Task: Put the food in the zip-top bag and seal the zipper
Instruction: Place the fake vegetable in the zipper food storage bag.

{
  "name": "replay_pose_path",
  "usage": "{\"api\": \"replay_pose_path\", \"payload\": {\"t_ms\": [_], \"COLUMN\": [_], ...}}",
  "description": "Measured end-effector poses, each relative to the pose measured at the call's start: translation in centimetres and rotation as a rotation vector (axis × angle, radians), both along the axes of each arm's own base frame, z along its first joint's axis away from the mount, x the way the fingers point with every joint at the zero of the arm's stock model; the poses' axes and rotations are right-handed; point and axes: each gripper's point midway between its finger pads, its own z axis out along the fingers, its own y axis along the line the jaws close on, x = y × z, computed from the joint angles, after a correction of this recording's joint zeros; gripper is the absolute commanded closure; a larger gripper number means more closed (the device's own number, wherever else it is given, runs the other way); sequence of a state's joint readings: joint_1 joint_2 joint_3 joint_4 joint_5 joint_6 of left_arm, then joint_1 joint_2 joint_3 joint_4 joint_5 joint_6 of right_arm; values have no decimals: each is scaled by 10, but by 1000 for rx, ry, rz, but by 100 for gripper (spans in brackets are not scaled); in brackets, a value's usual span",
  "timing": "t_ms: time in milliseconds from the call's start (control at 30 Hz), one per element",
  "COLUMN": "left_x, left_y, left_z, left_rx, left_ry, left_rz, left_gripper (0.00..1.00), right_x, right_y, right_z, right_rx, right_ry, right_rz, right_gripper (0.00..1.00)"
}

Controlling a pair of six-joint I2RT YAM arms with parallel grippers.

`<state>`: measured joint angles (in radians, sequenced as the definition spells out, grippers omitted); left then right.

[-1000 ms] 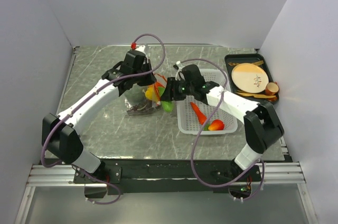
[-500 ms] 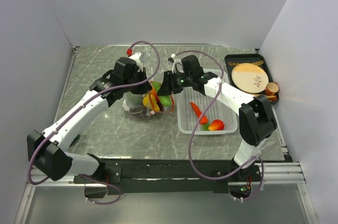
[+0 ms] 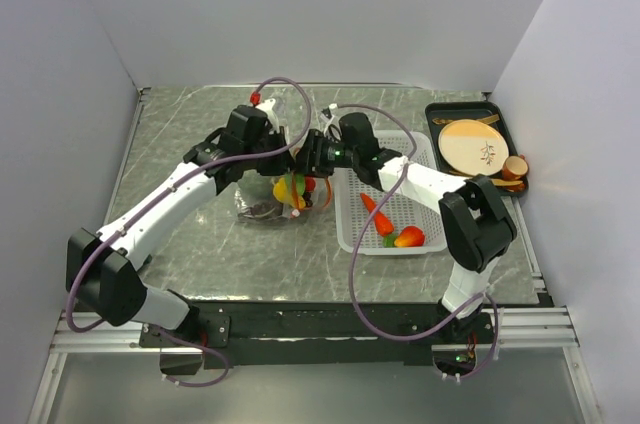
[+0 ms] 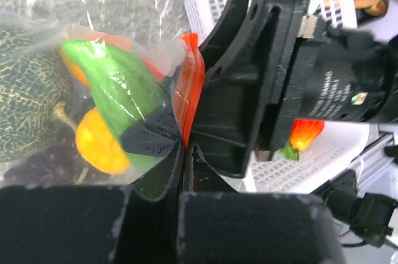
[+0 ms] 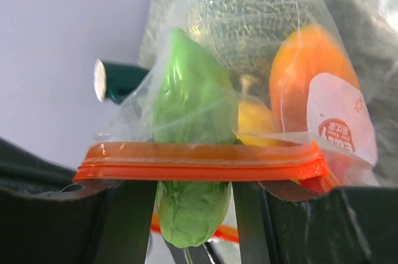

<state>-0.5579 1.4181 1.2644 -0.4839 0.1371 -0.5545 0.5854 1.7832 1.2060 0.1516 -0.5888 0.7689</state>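
Observation:
The zip-top bag [image 3: 262,206] lies left of the basket with its mouth lifted. Through the plastic I see a dark green melon [image 4: 25,108], purple grapes [image 4: 37,164], an orange piece [image 5: 305,83] and a yellow piece [image 4: 99,142]. My left gripper [image 4: 185,152] is shut on the end of the orange-red zipper [image 4: 189,83]. My right gripper [image 5: 193,226] is shut on a green piece [image 5: 189,214], which pokes through the mouth across the zipper strip [image 5: 199,161]. Seen from above, both grippers meet at the bag's mouth, left [image 3: 288,156] and right [image 3: 316,158].
A white perforated basket [image 3: 420,159] stands right of the bag and holds a carrot [image 3: 375,212] and an orange-red fruit [image 3: 408,237]. A black tray [image 3: 440,114] at the back right carries a tan wooden disc [image 3: 473,144] and a small brown cup [image 3: 515,166].
My right gripper has carried the green piece left and back, up to the bag's mouth. The left arm has shifted slightly toward the front, still holding the zipper end.

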Motion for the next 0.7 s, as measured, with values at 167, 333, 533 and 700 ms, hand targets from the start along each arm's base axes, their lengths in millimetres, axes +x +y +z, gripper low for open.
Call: {"api": "replay_pose_path", "payload": {"t_ms": [167,333,533,700], "left_x": [5,7,12,16], "left_y": [1,2,7,13], "left_z": [7,8,13,25], "left_rx": [-18,-23,-13,-19], "left_ry": [-11,-7,-27,-57], "left_rz": [23,45,77,110], "left_gripper": [99,99,98,99], "right_x": [12,19,23,24], "right_y": [9,17,21,15], "right_z": [0,-9,-12,-19], "right_rx": [39,46,24,-41], "right_ry": [32,62,41,-3], "right_rz": [-89,-108,-85,-97], "right_gripper": [67,53,19,12]}}
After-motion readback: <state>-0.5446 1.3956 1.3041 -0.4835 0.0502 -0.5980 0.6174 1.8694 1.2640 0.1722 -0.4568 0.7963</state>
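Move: The right hand holds the green vegetable, its middle roughly 3 cm left, 2 cm back and 4 cm below. The belly of the zip-top bag is about 6 cm left, 6 cm back and 9 cm down; inside, the yellow pepper lies some 4 cm left and 6 cm back, and the melon 11 cm left and 4 cm back, both about 9 cm below. From the left hand, that belly is roughly 6 cm back, 3 cm left, 13 cm down. Still pinching the green vegetable at the orange zipper rim, the right fingers push it deeper through the bag's mouth, going about 3 cm forward and left and sinking some 2 cm, then open wide around it and let go, easing slightly back right at the end. The left fingers keep their pinch on the rim and draw it up about 2.5 cm, with some forward and left. ##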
